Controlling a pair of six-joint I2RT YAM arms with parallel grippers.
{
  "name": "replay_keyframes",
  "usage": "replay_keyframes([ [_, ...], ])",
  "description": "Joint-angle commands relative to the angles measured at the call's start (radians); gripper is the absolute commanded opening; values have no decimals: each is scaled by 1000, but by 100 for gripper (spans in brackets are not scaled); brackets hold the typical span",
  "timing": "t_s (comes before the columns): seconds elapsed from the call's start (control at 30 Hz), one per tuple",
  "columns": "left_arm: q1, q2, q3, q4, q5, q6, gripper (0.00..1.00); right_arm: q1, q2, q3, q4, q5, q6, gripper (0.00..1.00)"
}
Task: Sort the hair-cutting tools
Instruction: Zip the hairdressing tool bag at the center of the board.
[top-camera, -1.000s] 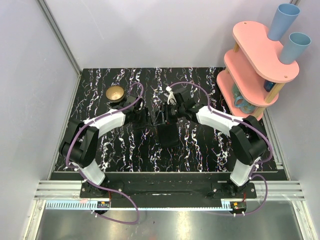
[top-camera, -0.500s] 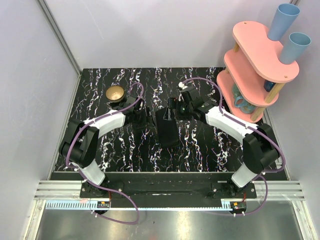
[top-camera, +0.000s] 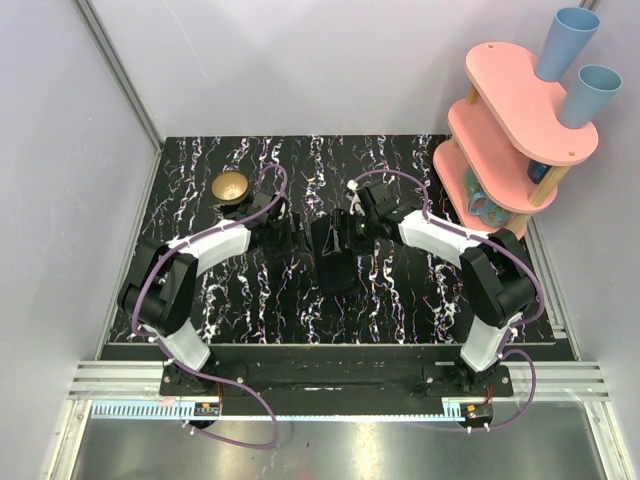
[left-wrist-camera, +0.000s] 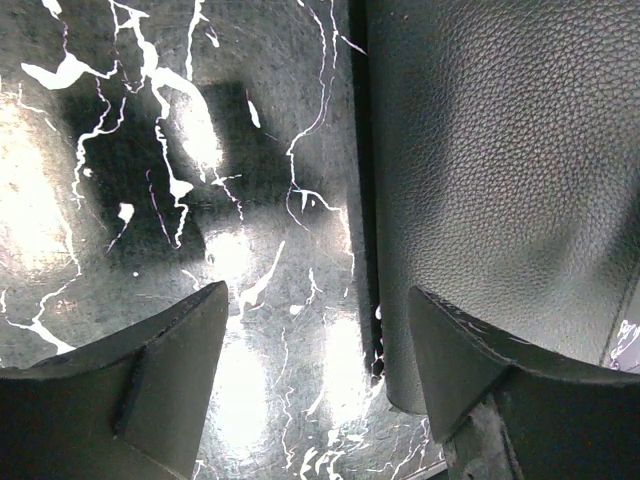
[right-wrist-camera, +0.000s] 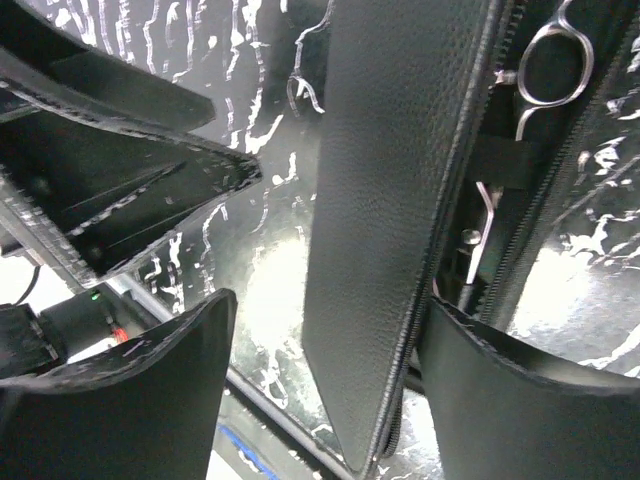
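Observation:
The black case (top-camera: 335, 262) lies mid-table between both arms. In the right wrist view its leather flap (right-wrist-camera: 400, 200) stands partly lifted, and inside it the hair-cutting tools show: one silvery scissors loop (right-wrist-camera: 547, 68) and a slim metal shank (right-wrist-camera: 484, 226) under a strap. My right gripper (right-wrist-camera: 330, 300) is open, its fingers either side of the flap's edge without pressing it. My left gripper (left-wrist-camera: 315, 293) is open at the case's left edge (left-wrist-camera: 480, 180), its right finger over the leather and its left finger over bare table. From above, the left gripper (top-camera: 290, 238) and right gripper (top-camera: 347, 230) flank the case's far end.
A small brass bowl (top-camera: 231, 185) sits at the back left. A pink tiered shelf (top-camera: 510, 130) with blue cups (top-camera: 565, 40) stands at the back right. The black marbled table top (top-camera: 400, 290) ends in a metal rail close to the case in the right wrist view.
The right gripper has opened wider. The right gripper shifted slightly to the right, then back, at the case's far end. The left arm has barely moved.

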Motion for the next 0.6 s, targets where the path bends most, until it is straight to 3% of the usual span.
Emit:
replay_keyframes([
  [0.0, -3, -58, 2, -6, -56, 8, 77, 6, -29, 14, 107, -124, 5, 74],
  [0.07, -3, -64, 3, -26, -86, 8, 76, 15, -35, 19, 116, -124, 11, 65],
  [0.4, -3, -93, 6, -125, -215, -15, 75, 105, 41, 81, 178, -153, 71, 66],
  [0.57, 1, -95, 19, -160, -234, -13, 75, 156, 103, 187, 93, -29, 77, 59],
])
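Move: The raised free edge of the bag's cover is already between my right fingers, about 1 cm to the hand point's right, against the finger on the tool side. From that hand the middle of the black tool bag lies roughly 4 cm back, 2 cm left and 5 cm below. From my left hand, the cover edge is some 9 cm right, about level fore and aft and roughly 1 cm higher. With the cover still between its fingers, my right hand sweeps about 7 cm left and rises some 2.5 cm, carrying the edge up and over towards the bag's left side; it rolls its left side up about 10 degrees and its fingers narrow partway. My left hand, open and empty, backs off about 4 cm to the left, out of the way, rolling similarly. ##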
